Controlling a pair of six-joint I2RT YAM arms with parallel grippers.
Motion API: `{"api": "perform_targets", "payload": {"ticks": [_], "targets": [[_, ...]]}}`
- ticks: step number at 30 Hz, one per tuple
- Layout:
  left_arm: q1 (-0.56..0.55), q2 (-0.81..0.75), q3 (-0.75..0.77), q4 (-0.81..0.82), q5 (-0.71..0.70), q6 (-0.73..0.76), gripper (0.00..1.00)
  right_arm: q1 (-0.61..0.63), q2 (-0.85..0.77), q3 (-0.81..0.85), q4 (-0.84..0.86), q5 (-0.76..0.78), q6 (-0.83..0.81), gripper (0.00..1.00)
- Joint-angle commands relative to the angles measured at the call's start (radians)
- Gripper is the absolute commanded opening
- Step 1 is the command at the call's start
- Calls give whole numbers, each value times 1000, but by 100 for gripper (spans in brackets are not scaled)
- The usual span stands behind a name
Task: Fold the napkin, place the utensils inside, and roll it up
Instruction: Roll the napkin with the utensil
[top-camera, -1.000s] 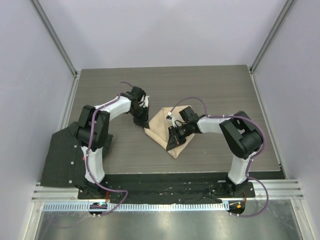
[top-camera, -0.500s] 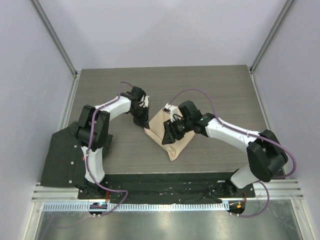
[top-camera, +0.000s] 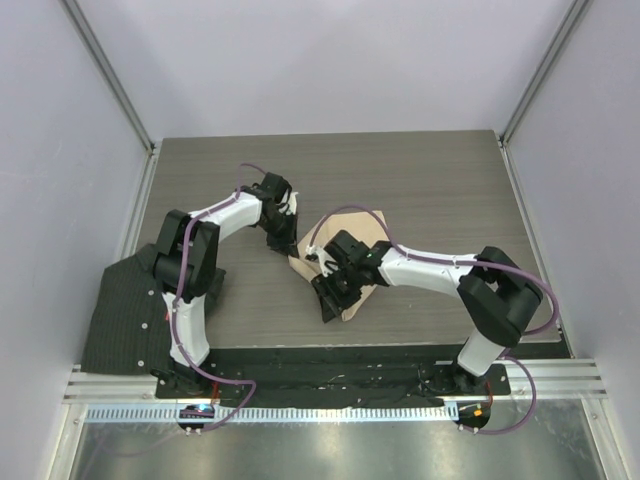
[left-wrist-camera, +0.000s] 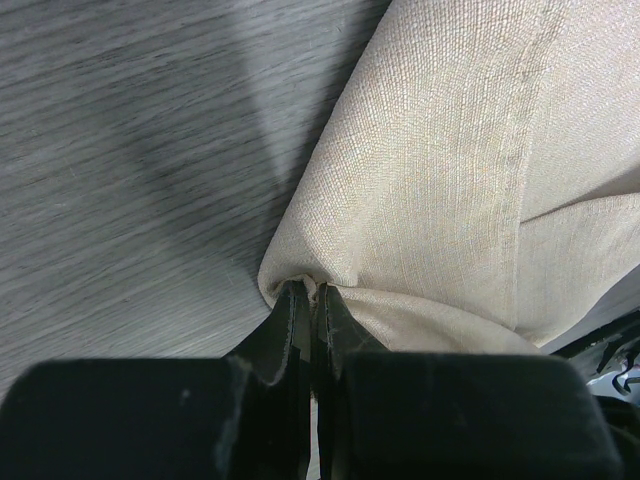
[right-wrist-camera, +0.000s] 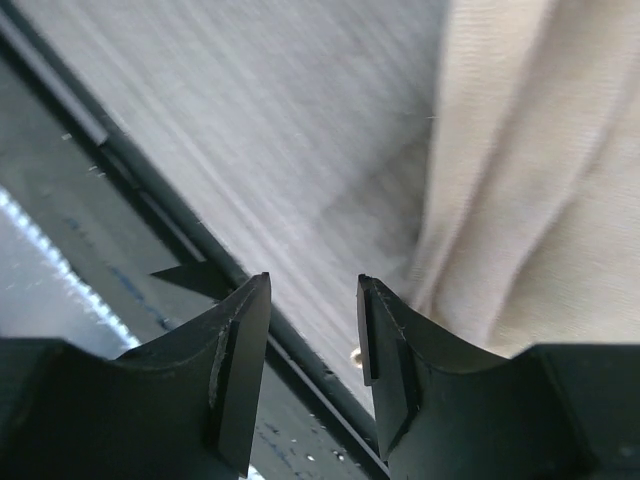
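The beige napkin (top-camera: 368, 230) lies folded and bunched on the grey table (top-camera: 420, 170), with my right arm across it. My left gripper (top-camera: 285, 244) is at its left corner, and in the left wrist view the left gripper (left-wrist-camera: 307, 292) is shut on a pinched fold of the napkin (left-wrist-camera: 450, 180). My right gripper (top-camera: 326, 303) hangs open at the napkin's near-left edge. In the right wrist view the right gripper (right-wrist-camera: 313, 292) has nothing between its fingers, and the napkin (right-wrist-camera: 530, 180) lies off to its right. The utensils are out of view.
A dark ribbed cloth (top-camera: 125, 310) lies at the table's near-left corner, partly over the edge. A black strip (right-wrist-camera: 200, 250) marks the table's front edge just below my right gripper. Enclosure walls stand left, right and behind.
My right gripper has opened and moved slightly toward the front edge, from on top of the napkin to its near-left edge. The left gripper has kept its pinch and place.
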Motion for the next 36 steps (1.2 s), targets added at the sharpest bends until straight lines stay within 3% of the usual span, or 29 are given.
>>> {"api": "perform_targets", "payload": {"ticks": [1,36], "targets": [[3,26,5,-17,-18,30,0,-2,7,71,-84,126,-37,48],[3,25,8,-22,-26,34,0,-67,-12,-30,-131,160,-35,46]]}}
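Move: The right hand hovers half-open just off the napkin's near corner, which lies about 5 cm to its right, some 2 cm ahead and 3 cm below. The napkin's left corner, still pinched by the left hand, is roughly 17 cm ahead and 7 cm to the left; the napkin's middle is some 15 cm ahead and 4 cm to the right. From the left hand, the near corner lies about 15 cm back and 12 cm to the right, 1 cm lower. The right hand slides to its right and forward, about 5 cm in all, in towards the folded near corner of the napkin, then draws back just under a centimetre while sinking some 1.5 cm, its fingers staying half open and tipping about 10 degrees closer to vertical until one fingertip comes up against the fold. The left hand stays in place throughout and keeps its pinch on the napkin's left corner. ##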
